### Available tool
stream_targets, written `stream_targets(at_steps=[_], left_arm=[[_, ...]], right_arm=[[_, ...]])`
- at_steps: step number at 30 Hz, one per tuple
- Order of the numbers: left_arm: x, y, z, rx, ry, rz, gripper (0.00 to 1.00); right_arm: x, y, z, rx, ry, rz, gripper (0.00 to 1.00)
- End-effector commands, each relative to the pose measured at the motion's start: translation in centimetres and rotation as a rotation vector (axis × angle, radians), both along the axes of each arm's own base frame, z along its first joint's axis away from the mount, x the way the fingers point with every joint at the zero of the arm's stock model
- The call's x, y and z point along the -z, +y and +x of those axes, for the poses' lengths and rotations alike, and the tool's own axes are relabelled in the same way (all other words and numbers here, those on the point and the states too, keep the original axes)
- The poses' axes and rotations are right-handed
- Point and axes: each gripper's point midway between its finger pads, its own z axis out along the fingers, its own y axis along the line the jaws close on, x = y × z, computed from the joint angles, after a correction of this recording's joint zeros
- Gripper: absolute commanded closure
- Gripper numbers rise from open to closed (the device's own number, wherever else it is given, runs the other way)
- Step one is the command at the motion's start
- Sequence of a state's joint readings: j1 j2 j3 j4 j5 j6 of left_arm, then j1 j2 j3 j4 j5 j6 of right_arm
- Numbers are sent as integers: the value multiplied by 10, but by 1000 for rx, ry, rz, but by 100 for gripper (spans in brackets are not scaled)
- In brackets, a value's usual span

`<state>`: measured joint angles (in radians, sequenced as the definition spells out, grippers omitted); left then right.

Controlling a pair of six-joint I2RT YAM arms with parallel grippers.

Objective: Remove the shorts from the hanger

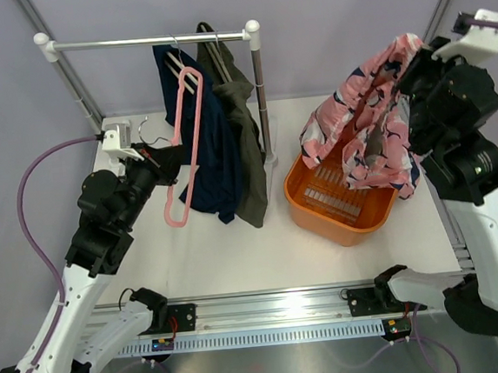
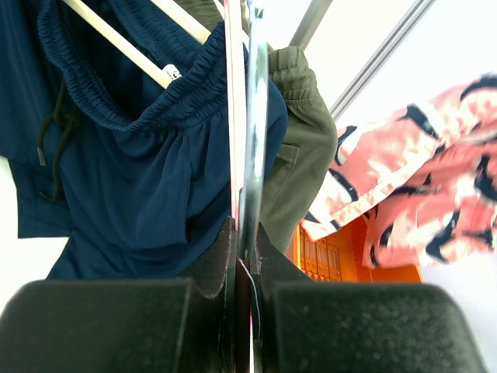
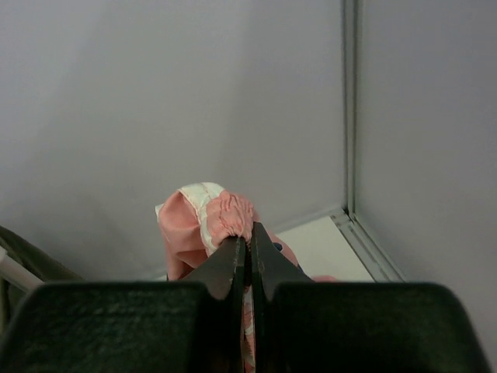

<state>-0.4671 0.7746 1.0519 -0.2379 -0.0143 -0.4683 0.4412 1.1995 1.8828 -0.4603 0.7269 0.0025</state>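
Observation:
The pink shorts with navy and white blotches (image 1: 366, 124) hang from my right gripper (image 1: 406, 72) above the orange basket (image 1: 321, 213). In the right wrist view that gripper (image 3: 250, 237) is shut on the gathered pink waistband (image 3: 225, 216). My left gripper (image 1: 164, 163) is shut on the empty pink hanger (image 1: 186, 144), seen edge-on between the jaws in the left wrist view (image 2: 235, 116). The navy shorts (image 1: 216, 154) and the olive shorts (image 1: 247, 143) hang on hangers from the rail (image 1: 149, 41). Both also show in the left wrist view: navy (image 2: 140, 179), olive (image 2: 299, 148).
The rack's right post (image 1: 262, 98) stands between the hanging shorts and the basket. White hanger bars (image 2: 116, 43) run through the navy waistband. The pink shorts (image 2: 419, 179) and the basket (image 2: 334, 260) show at right in the left wrist view. Cage walls close in behind and to the right.

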Motion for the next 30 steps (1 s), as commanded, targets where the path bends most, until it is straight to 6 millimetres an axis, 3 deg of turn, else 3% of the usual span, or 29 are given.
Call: stream_targets(at_steps=[1,2,3,4,5,6,7,8,9,11,14,16,20,23,26,30], left_arm=[[-7,-9,-1,47,-36,-18,100],[-6,-10,-1,52,-32,-19,100],[-6,-11,0,54,-30,-23,100],[-5,-11,0,56,-29,-25,100],[-6,-12,-1,60,-28,-27,100],[-5,-13,-1,62,-26,-28,100],[-6,-12,-1,61,-26,-30,100],[-5,-13,-1,63,-24,-28,100],[-7,-12,-2,64,-26,-31,100],[-8,-12,-3,65,-26,-33,100],[-13,-10,-7,64,-35,-42,100],[-17,-9,-10,66,-42,-49,100],[-24,-6,-13,58,-50,-48,100],[-27,1,-14,26,-44,-39,100],[-26,13,-14,-34,-31,-35,100],[-37,22,-20,-65,-60,-55,100]], right_arm=[[47,-16,-8,74,69,107,100],[60,-16,-7,79,97,120,100],[89,-17,-1,99,160,105,100],[104,-17,-4,98,181,129,100],[140,-14,4,95,254,114,100],[155,-18,7,101,276,129,100],[175,-8,14,39,311,163,100],[209,-6,20,33,384,165,100],[226,-6,25,24,423,186,100],[281,-7,42,-11,543,264,100],[339,-6,68,-67,677,367,100],[377,7,81,-125,793,415,98],[416,35,90,-245,878,494,83],[431,48,92,-301,899,536,72],[454,64,89,-369,947,592,70],[470,92,87,-489,988,633,66]])
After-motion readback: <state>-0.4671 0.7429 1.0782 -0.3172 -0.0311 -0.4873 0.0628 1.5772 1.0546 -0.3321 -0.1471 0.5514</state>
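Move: Below the right hand, which already pinches the pink shorts by the waistband, lies the orange bin: its middle is about 4 cm ahead, 7 cm left and 49 cm down. The rack's right post stands about 9 cm ahead and 28 cm left, its middle 33 cm lower. The green shorts hang 8 cm ahead, 34 cm left and 32 cm down. From the left hand, the bin is 8 cm ahead, 39 cm right and 32 cm down. Plunging fast by some 46 cm, the right hand brings the shorts down into the orange bin, drifting forward and left as it sinks and tipping its fingers about 55 degrees downward. Near the bottom it slows, its left side rolling up, and the fingers open about a third, loosening on the waistband. The left hand keeps its pinch on the bare pink hanger, almost still. ##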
